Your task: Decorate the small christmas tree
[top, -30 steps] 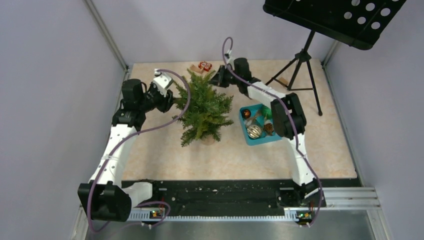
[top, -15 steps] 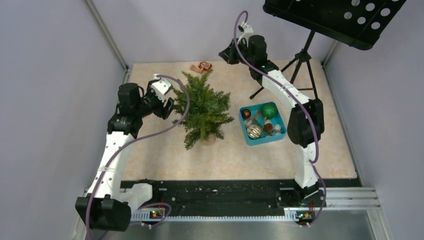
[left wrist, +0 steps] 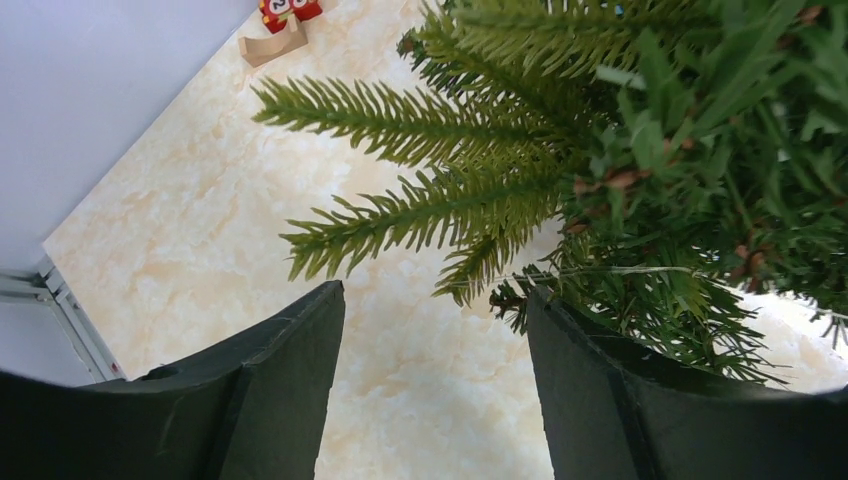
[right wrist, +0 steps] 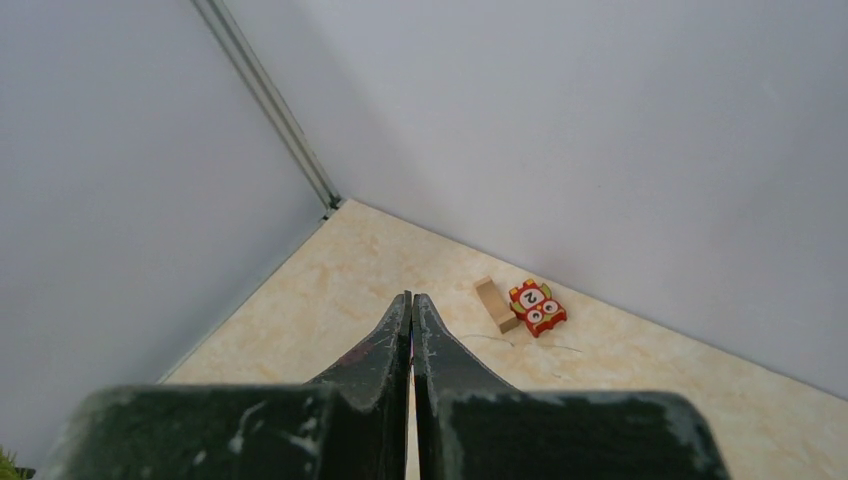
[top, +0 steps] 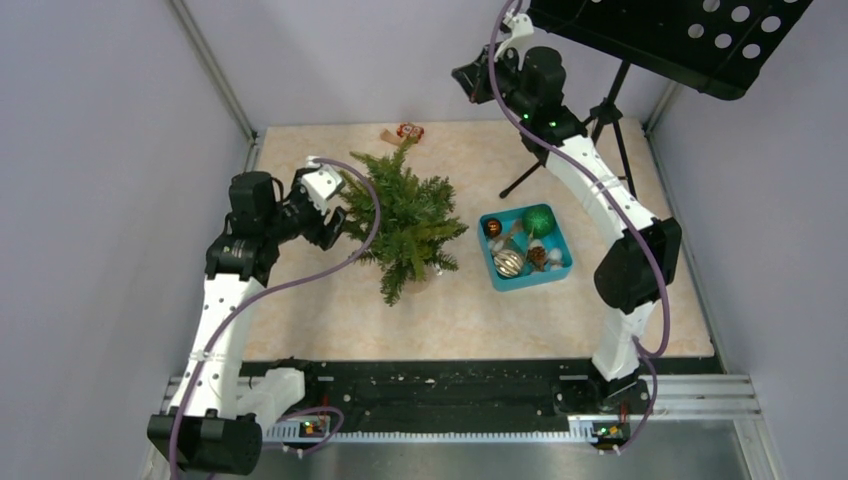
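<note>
The small christmas tree [top: 410, 215], dark green and leaning a little, stands mid-table with no ornaments showing on it. My left gripper [top: 337, 218] sits at the tree's left side, open and empty. In the left wrist view, the dark fingers [left wrist: 290, 380] of the left gripper [left wrist: 435, 300] stand wide apart over bare table, with the tree's branches [left wrist: 650, 130] above and brushing the right finger. My right gripper [top: 463, 78] is raised high near the back wall, shut. In the right wrist view the right gripper [right wrist: 411, 298] has its jaws pressed together.
A teal tray [top: 531, 282] right of the tree holds several ornaments, among them a green ball [top: 540, 220]. A red numbered toy [right wrist: 537, 307] and a wooden block [right wrist: 494, 303] lie by the back wall. A black music stand [top: 600, 130] stands at the back right.
The left gripper opened and drew back from the tree's left side. The right arm lifted up and back from the treetop, staying shut. The tree shifted slightly.
</note>
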`<state>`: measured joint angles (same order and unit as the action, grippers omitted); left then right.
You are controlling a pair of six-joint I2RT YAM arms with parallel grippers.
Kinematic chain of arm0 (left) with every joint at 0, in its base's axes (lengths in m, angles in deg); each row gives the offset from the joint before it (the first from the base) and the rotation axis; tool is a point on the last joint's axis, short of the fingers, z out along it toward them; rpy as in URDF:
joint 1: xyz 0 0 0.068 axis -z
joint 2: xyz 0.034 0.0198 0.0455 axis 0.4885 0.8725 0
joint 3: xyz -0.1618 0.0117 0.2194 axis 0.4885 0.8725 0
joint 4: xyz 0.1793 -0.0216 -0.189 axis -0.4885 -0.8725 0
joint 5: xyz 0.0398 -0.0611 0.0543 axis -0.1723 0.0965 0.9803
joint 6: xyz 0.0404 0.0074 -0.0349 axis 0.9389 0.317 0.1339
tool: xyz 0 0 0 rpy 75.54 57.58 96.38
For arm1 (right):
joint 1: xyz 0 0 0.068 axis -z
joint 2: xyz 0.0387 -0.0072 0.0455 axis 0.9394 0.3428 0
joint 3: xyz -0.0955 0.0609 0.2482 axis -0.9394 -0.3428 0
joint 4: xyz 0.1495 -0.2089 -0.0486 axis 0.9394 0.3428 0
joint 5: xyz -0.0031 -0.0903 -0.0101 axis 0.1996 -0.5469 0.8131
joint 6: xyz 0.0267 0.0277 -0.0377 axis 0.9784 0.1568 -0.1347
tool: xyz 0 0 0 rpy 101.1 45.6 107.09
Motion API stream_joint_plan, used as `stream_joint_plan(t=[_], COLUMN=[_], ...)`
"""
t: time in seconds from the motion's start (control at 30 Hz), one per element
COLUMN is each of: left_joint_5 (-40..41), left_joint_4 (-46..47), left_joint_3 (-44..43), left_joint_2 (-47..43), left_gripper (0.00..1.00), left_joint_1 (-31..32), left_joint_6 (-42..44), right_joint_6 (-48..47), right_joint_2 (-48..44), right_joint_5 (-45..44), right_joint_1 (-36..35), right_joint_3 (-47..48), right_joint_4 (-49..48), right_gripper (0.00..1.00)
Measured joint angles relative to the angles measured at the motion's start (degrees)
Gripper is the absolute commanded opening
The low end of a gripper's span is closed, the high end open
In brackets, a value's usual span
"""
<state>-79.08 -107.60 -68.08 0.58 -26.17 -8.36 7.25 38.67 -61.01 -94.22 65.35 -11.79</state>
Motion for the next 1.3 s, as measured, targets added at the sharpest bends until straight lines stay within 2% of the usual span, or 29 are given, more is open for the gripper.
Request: stream_joint_plan(t=[0.1, 0.2, 0.4, 0.7, 0.77, 0.83, 1.3], left_joint_5=[-1.1, -2.7, -5.7, -4.2, -4.0, -4.0, -4.4], left_joint_4=[-1.2, -2.2, -4.3, -8.5, -9.4, -10.3, -15.5], left_joint_3=[-1.3, -2.9, -7.0, -7.6, -7.6, -7.6, -8.5], left_joint_2=[0.0, 0.0, 1.2, 0.8, 0.4, -0.1, -1.8], left_gripper=[0.76, 0.85, 0.88, 0.92, 0.98, 0.99, 0.99], left_joint_1=[0.0, 0.0, 0.0, 0.0, 0.0, 0.0, 0.0], left_joint_6=[0.4, 1.1, 1.5, 5.4, 5.9, 6.0, 2.9], right_joint_6=[0.0, 0.0, 0.5, -0.5, -1.6, -3.0, -6.9], right_joint_2=[-0.2, -0.2, -0.2, 0.1, 0.0, -0.5, -19.0], right_joint_5=[0.7, 1.2, 1.7, -0.2, -1.0, -2.1, -3.6], right_joint_1=[-0.2, -0.9, -2.2, -2.2, -2.2, -2.2, -2.9], right_joint_3=[0.0, 0.0, 0.0, 0.1, 0.1, 0.1, -9.6], right_joint_4=[-0.7, -0.9, -1.5, -1.0, -0.9, 0.1, -0.8], right_gripper=[0.00, 0.00, 0.00, 0.00, 0.00, 0.00, 0.00])
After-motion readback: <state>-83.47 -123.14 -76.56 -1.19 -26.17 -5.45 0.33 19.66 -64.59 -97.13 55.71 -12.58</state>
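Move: The tree's foliage centres about 14 cm to the right of my left hand, roughly 2 cm back and 8 cm lower. From my raised right hand, the tree is some 25 cm back, 8 cm left and 22 cm down; the ornament tray is about 19 cm back, 14 cm right and 37 cm below. The red toy is some 8 cm ahead of my right hand, 7 cm left and 38 cm down. I keep my right fingers shut on the thin string's end and edge it about 2 cm left, nearly pause, then draw it up and back by about 9 cm each, drifting right, with fingertips tipping up. Meanwhile my left hand, beside the tree's left branches, backs off some 4 cm and rises a little, spreading its already parted fingers fully without gripping anything. ##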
